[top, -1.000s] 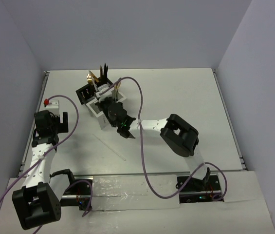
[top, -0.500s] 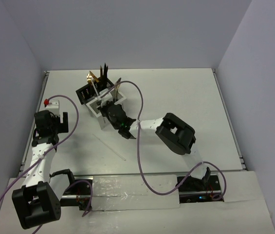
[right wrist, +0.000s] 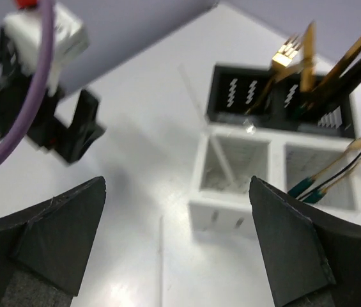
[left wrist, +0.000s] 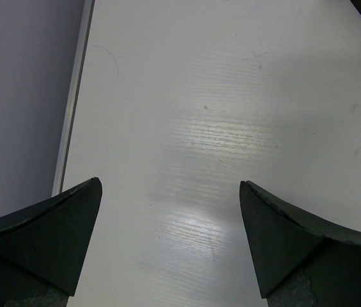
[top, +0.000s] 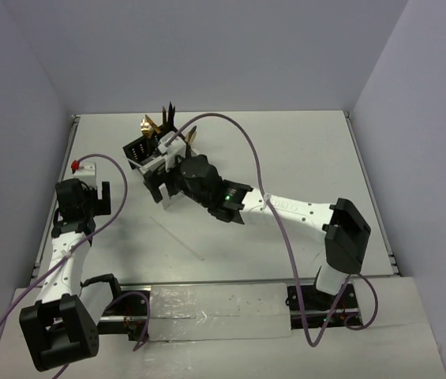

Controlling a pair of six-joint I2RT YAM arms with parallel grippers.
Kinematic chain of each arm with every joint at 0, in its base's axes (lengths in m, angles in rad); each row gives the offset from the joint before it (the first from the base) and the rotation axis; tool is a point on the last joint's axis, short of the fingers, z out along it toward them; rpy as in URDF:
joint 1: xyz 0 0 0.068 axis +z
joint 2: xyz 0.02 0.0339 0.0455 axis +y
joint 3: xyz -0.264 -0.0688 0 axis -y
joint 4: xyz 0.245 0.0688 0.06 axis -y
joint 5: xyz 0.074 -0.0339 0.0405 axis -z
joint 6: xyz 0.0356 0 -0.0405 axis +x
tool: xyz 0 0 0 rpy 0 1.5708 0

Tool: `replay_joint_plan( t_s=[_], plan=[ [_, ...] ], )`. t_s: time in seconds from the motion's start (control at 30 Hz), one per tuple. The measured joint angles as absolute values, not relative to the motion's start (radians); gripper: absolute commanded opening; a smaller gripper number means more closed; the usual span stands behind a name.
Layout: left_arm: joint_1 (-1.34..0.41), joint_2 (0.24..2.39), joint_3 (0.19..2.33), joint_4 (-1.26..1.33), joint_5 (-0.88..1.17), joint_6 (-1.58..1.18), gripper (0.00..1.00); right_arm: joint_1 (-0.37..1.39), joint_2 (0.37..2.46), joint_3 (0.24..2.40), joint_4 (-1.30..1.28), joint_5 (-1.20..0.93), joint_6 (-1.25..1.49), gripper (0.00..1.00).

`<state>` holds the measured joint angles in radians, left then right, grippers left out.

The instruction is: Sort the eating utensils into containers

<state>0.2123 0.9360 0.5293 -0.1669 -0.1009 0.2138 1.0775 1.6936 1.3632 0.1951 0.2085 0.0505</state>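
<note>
My right gripper (right wrist: 177, 185) hangs open just in front of the white container (right wrist: 231, 204), with nothing between its fingers; in the top view the right gripper (top: 158, 183) covers most of that box. One white chopstick (right wrist: 222, 157) leans in the white box's left compartment. Green-handled utensils (right wrist: 333, 176) stand in its right compartment. A second chopstick (right wrist: 161, 262) lies flat on the table (top: 179, 237). Behind stands the black container (right wrist: 222, 96) with a gold fork (right wrist: 289, 51) and dark utensils. My left gripper (left wrist: 170, 185) is open over bare table.
The left arm's gripper (top: 88, 185) sits near the table's left edge (left wrist: 71, 115), well left of the boxes. The black box (top: 136, 148) stands at the back left of the table. A purple cable (top: 238, 134) arcs over the right arm. Walls close in three sides.
My right gripper's jaws have gone from shut to wide open at the white box, and that arm's elbow has swung out to the right. The left arm has not moved.
</note>
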Motion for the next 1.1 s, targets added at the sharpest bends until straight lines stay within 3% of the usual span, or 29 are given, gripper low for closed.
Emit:
replay_joint_plan(
  t_s=[0.13, 0.3, 0.57, 0.77, 0.8, 0.93, 1.0, 1.1],
  plan=[
    [0.212, 0.936, 0.529, -0.167, -0.101, 0.214, 0.99, 1.136, 1.697, 1.371, -0.038, 0.203, 0.134, 1.0],
    [0.213, 0.936, 0.529, -0.167, -0.101, 0.214, 0.99, 1.217, 1.866, 1.4, -0.329, 0.239, 0.205, 0.97],
    [0.213, 0.937, 0.529, -0.167, -0.101, 0.214, 0.99, 1.219, 2.062, 1.486, -0.556, 0.196, 0.231, 0.87],
    [0.213, 0.937, 0.527, -0.167, -0.101, 0.214, 0.99, 1.191, 2.111, 1.559, -0.583, 0.119, 0.233, 0.61],
    [0.213, 0.937, 0.527, -0.167, -0.101, 0.214, 0.99, 1.19, 2.12, 1.568, -0.587, 0.106, 0.235, 0.48],
    [0.213, 0.937, 0.527, -0.167, -0.101, 0.214, 0.99, 1.189, 2.165, 1.641, -0.637, 0.102, 0.229, 0.2],
    [0.213, 0.937, 0.526, -0.166, -0.101, 0.214, 0.99, 1.192, 2.192, 1.685, -0.662, 0.106, 0.229, 0.0],
    [0.213, 0.937, 0.525, -0.165, -0.101, 0.214, 0.99, 1.198, 2.204, 1.707, -0.678, 0.118, 0.227, 0.0]
  ],
)
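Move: The last chopstick lies on the table below the open right hand, its middle about 27 cm down, some 10 cm back and 3 cm to the right. The white container stands about 10 cm ahead of that hand, 3 cm right and 22 cm down; the black container is 18 cm ahead, 3 cm left and also 22 cm down. From the left hand the chopstick lies about 27 cm right, 10 cm back and 11 cm down. The right hand, open and empty, swings down about 26 cm and back some 10 cm, away from the white container to the chopstick, tipping its fingers by roughly 60 degrees from near level to steeply down and veering a few centimetres right on the way. Low over the table it eases 2 to 3 cm back to the left while the fingers close from wide open to shut, pinching the chopstick near its middle between their tips. ##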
